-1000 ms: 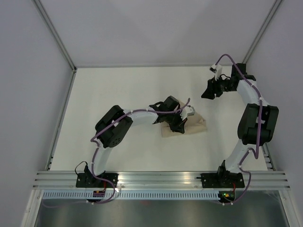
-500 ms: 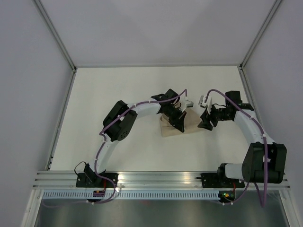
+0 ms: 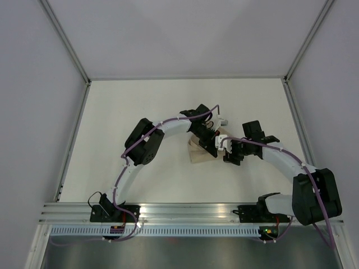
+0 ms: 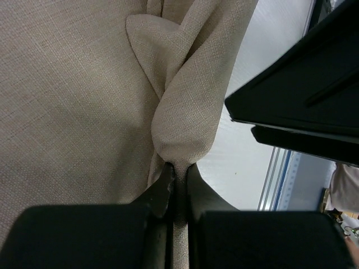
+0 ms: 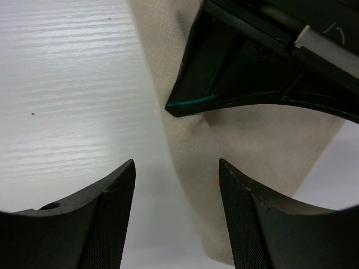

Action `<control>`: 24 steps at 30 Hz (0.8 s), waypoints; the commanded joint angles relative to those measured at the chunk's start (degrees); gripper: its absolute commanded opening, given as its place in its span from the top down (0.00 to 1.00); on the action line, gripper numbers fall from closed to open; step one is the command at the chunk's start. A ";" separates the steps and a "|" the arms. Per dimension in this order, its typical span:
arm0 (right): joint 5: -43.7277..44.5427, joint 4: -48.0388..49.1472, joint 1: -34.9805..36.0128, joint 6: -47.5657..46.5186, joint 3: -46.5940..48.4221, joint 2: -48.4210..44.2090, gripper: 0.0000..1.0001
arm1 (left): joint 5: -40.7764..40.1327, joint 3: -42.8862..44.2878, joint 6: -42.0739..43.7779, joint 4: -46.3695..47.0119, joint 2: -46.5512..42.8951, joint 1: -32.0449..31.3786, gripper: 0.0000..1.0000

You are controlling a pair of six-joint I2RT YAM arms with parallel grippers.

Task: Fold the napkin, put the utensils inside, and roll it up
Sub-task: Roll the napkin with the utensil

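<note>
The beige napkin (image 3: 194,156) lies bunched near the table's middle, mostly hidden under both grippers in the top view. My left gripper (image 3: 210,145) is shut on a raised fold of the napkin (image 4: 185,101); its jaws (image 4: 178,171) pinch the cloth tightly. My right gripper (image 3: 226,153) is open and empty, just right of the left one. In the right wrist view its jaws (image 5: 175,168) straddle the napkin's edge (image 5: 247,145) low over the table, with the left gripper's black fingers (image 5: 247,61) right ahead. No utensils show in any view.
The white table (image 3: 129,106) is bounded by grey walls at the back and both sides. An aluminium rail (image 3: 190,210) with both arm bases runs along the near edge. The right gripper's black body (image 4: 303,95) is close beside the left one.
My right arm has swung from the far right corner in to the napkin's right side. The left gripper has shifted slightly, and the napkin's right part is now mostly hidden under the right gripper.
</note>
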 commanded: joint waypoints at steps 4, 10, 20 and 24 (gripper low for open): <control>3.98 8.51 0.74 -1.83 -0.70 2.53 0.33 | -4.97 0.03 -2.82 -8.31 4.73 -0.13 0.98; 4.87 7.98 1.44 -3.59 -0.62 5.52 0.33 | -4.62 0.20 -3.43 -8.49 4.99 0.22 0.98; 6.27 2.38 1.27 -4.82 2.63 10.69 0.61 | -4.01 0.64 -5.80 -8.49 5.43 1.36 0.98; 5.93 -3.08 1.01 -5.70 6.93 15.09 0.73 | -3.57 0.99 -7.04 -8.49 5.70 1.62 0.97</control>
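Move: The right hand, open, has the rolled near edge of the napkin as its target: the spot lies about 2 cm ahead, 1 cm to its right and 4 cm below. From the right hand, the left gripper's pinch on this same edge is some 5 cm to the left, 3 cm ahead and 3 cm below, and the flat part of the napkin lies roughly 7 cm ahead and 2 cm left, 5 cm below. From the left hand, the target spot is about 5 cm to the right, at much the same height and level with it fore and aft. The right hand first eases forward about 2 cm over the napkin's rolled edge with its fingers open, then sinks, some 3 cm down in all, tipping slightly so that its left side drops and one finger ends on each side of the roll. Near the bottom its fingers close to roughly half their starting gap and pinch the roll just right of the left gripper, while the left hand stays in place and keeps its own pinch, turning only about 5 degrees. ##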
